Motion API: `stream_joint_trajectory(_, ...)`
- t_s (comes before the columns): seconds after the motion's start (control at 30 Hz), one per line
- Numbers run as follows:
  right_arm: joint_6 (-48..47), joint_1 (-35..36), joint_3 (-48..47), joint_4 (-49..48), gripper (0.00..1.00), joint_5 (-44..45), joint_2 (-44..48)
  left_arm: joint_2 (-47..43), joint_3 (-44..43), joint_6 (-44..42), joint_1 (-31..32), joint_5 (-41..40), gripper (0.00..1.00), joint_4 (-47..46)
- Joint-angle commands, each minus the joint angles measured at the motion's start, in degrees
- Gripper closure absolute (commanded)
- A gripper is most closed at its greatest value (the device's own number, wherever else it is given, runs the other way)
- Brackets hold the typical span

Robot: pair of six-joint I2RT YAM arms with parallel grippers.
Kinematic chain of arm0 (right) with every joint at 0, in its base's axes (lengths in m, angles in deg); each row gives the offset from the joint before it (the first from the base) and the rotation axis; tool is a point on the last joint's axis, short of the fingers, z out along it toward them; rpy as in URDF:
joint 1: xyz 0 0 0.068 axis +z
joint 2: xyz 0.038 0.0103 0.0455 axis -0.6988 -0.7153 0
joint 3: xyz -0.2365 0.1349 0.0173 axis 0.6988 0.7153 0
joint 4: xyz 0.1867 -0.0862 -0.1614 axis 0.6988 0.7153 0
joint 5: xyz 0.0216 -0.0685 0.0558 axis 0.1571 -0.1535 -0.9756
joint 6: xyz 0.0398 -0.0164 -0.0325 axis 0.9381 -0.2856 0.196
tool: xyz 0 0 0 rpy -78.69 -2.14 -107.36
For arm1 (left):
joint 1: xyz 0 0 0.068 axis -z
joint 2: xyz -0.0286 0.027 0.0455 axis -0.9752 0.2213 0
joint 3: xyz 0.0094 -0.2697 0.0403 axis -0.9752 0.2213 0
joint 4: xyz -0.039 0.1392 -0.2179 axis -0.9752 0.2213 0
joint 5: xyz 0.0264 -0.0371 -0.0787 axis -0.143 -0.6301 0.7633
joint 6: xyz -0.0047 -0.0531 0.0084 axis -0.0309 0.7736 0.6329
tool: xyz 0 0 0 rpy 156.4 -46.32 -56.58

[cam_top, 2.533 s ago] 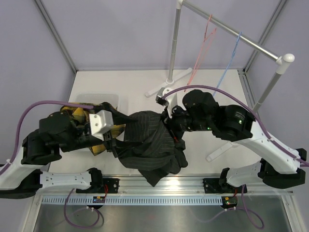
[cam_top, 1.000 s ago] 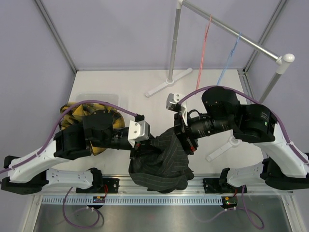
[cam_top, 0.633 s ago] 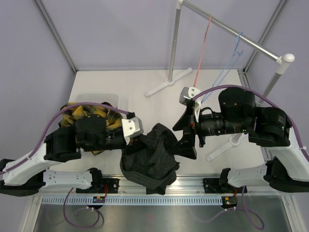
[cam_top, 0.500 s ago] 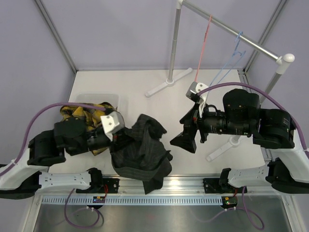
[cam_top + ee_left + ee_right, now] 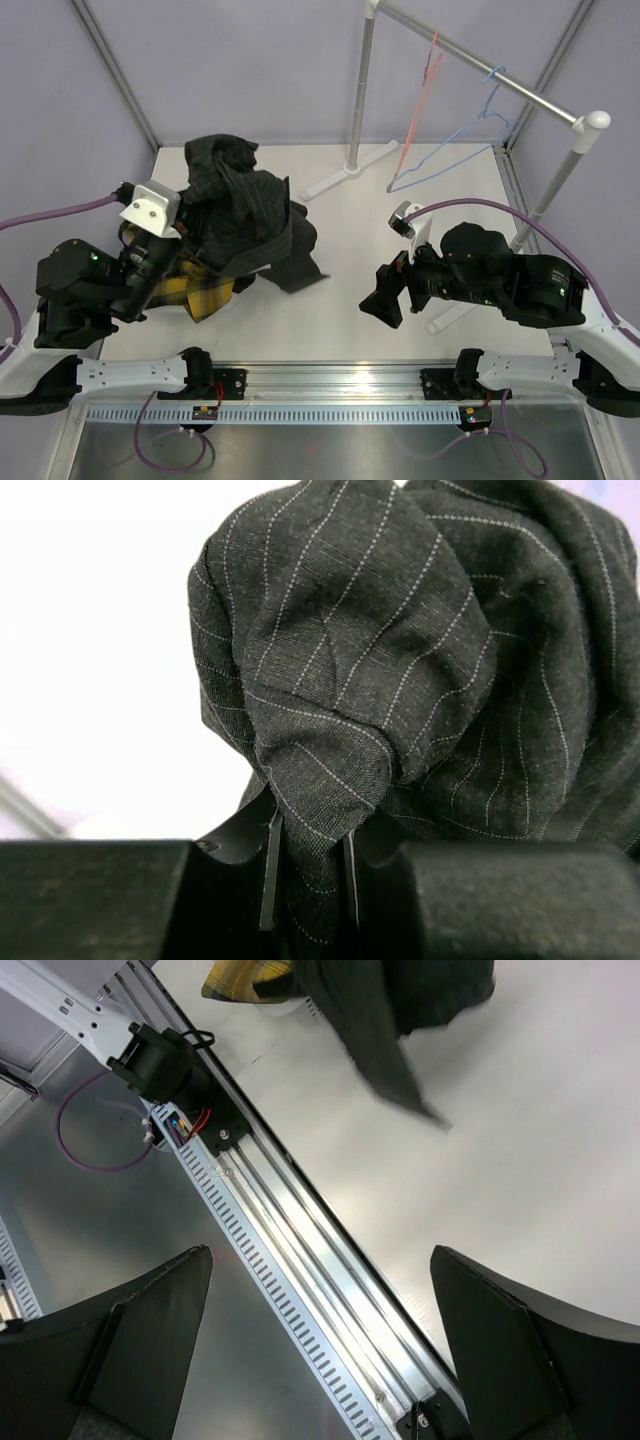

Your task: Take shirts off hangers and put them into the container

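Note:
My left gripper (image 5: 305, 830) is shut on a fold of the black pinstriped shirt (image 5: 400, 660). From above, that shirt (image 5: 245, 215) hangs bunched at the table's left, draped over the yellow plaid shirt (image 5: 205, 290). The container is hidden under both shirts and my left arm. My right gripper (image 5: 383, 300) stands open and empty to the right of centre, its fingers wide apart (image 5: 320, 1252) over the white table top. The pink hanger (image 5: 420, 100) and the light blue hanger (image 5: 450, 160) hang bare on the rail.
The metal rail (image 5: 480, 65) crosses the back right on white stands, with one foot (image 5: 340, 175) at the back centre and another (image 5: 450, 315) under my right arm. An aluminium track (image 5: 330, 375) runs along the near edge.
My right gripper opened, let go of the black shirt and drew back to the right. My left gripper carried the shirt from front centre to the left, over the yellow plaid shirt.

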Motion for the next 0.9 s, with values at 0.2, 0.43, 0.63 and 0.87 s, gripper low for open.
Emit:
stream_joint_trajectory(0.2, 3.7, 0.5, 5.5, -3.5, 0.0, 1.3, 4.0, 3.1, -1.4, -45.8, -0.2, -8.9, 1.0, -48.3)
stream_joint_trajectory(0.43, 3.5, 0.4, 7.5, -3.7, 0.01, 2.2, 6.8, 7.8, -13.6, -43.8, -2.0, -9.6, 1.0, -33.5)
stream_joint_trajectory(0.63, 3.5, 0.5, 7.0, -4.7, 0.0, 1.3, 5.7, 19.8, -23.9, -19.4, -11.0, 3.0, 1.0, -2.0)
stream_joint_trajectory(0.87, 4.8, 0.5, 8.1, -4.7, 0.0, 0.7, 6.7, 27.2, -26.3, 2.4, -37.4, 27.8, 1.0, 2.4)
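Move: The left hand already holds the bunched black shirt high up; the container it is to go into lies about 12 cm ahead and 14 cm to the left, roughly 45 cm below. The yellow plaid shirt already fills the container, at nearly the same place, and the rack's white foot stands some 35 cm ahead and 21 cm to the right of the left hand. From the empty right hand the container is about 20 cm ahead and 39 cm left, some 32 cm down. The left hand keeps the black shirt pinched and swings it up about 14 cm, drifting some 7 cm left, while the wrist tips its fingers up by around 20 degrees and turns counter-clockwise about as much. It then whips quickly forward some 10 cm, moving back to the right and sinking about 6 cm, with the fingers tipping down again, until it is far enough out to be about level with the container, still high above it and to its right. ##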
